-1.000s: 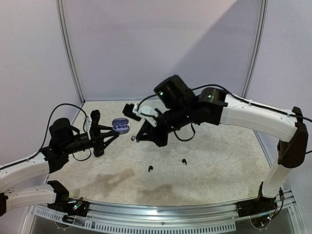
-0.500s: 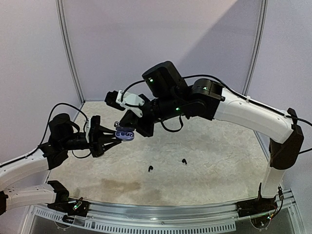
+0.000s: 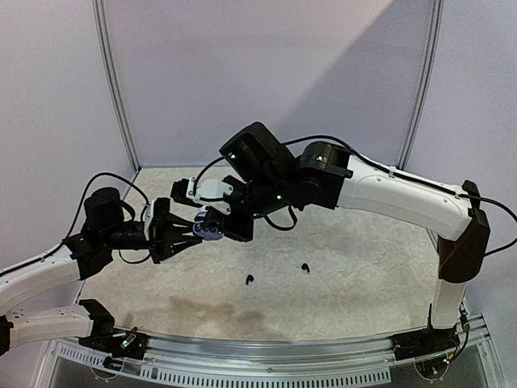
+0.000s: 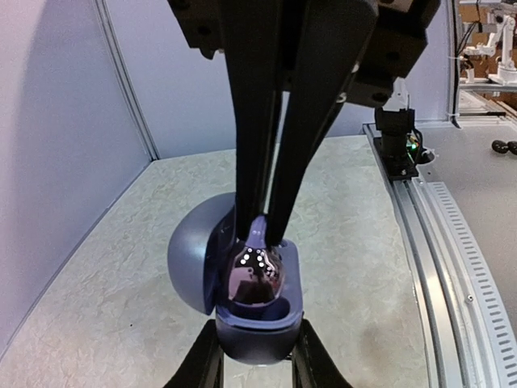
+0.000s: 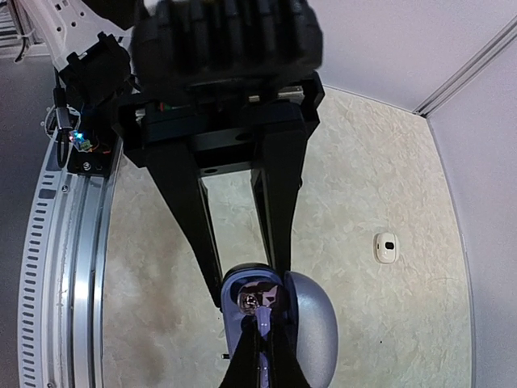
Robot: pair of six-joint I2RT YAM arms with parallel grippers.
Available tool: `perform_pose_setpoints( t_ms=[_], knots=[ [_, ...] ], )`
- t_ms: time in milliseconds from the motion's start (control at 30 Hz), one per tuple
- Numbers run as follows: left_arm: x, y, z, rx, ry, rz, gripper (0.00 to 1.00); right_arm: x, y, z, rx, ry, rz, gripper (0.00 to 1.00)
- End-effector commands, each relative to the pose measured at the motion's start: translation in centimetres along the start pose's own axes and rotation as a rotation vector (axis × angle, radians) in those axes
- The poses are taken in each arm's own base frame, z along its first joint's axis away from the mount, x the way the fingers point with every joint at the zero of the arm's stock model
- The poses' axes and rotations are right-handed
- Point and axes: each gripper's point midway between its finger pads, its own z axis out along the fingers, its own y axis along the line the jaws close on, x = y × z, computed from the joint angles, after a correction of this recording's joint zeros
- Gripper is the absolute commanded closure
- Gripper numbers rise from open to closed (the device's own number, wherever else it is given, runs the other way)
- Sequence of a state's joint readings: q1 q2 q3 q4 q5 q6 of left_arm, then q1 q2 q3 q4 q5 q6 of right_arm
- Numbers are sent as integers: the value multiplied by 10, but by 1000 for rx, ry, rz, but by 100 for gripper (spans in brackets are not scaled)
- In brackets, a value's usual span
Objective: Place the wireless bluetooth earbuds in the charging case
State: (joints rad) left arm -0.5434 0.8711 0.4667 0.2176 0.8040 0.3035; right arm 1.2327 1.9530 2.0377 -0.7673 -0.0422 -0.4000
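Observation:
My left gripper (image 4: 257, 360) is shut on the purple charging case (image 4: 258, 327), held off the table with its lid (image 4: 187, 257) swung open. My right gripper (image 5: 262, 354) is shut on the stem of a silvery-purple earbud (image 5: 260, 317), whose shiny head (image 4: 254, 275) sits down in the case's well. In the top view the two grippers meet at the case (image 3: 212, 229) over the left of the table. Two black earbuds (image 3: 249, 280) (image 3: 304, 267) lie on the table nearer the front.
A small white box-like thing lies on the mottled beige table (image 3: 363, 267) beyond the case. Pale walls close off the back and sides. A metal rail (image 3: 266, 356) runs along the near edge by the arm bases.
The right arm has swung left and down, bringing the earbud from beside the case into its open well. The left gripper has carried the case slightly right and lower.

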Motion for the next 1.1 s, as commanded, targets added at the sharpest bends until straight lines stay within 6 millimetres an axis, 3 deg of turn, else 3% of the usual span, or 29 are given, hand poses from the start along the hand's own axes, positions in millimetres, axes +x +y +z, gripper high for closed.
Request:
perform_pose_setpoints(
  t_ms=[0,333,433,567,800,1067],
  knots=[
    [-7,-5,2,28,-14,33,100,11,4,12,4,61,-24,100],
    [-9,-4,3,20,-27,38,100,26,-1,25,42,120,-22,100],
    [-8,-3,3,14,-26,33,100,27,-5,24,65,130,-12,83],
    [-6,-4,3,14,-19,15,100,23,-7,18,78,116,5,74],
    [5,-1,3,-7,12,-60,100,-5,-21,-13,133,16,52,73],
    [13,10,6,-51,47,-126,100,-56,-30,-72,126,-242,139,69]
  ],
)
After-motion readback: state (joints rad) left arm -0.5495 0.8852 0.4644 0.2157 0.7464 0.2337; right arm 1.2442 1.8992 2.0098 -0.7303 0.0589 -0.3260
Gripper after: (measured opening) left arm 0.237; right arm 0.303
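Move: The right hand pinches the earbud by its stem just over the open purple case, whose middle is about 4 cm below and 1 cm ahead and left. From the left hand, which holds the case, that middle is some 3 cm right, 1 cm ahead and 1 cm up. On the table, some 27 cm below the right hand, one black earbud lies 8 cm right and 5 cm ahead, another 23 cm right and 9 cm ahead. Right hand lowers the earbud 2 cm into the held case's left-hand well, opens, then rises about 4 cm. ##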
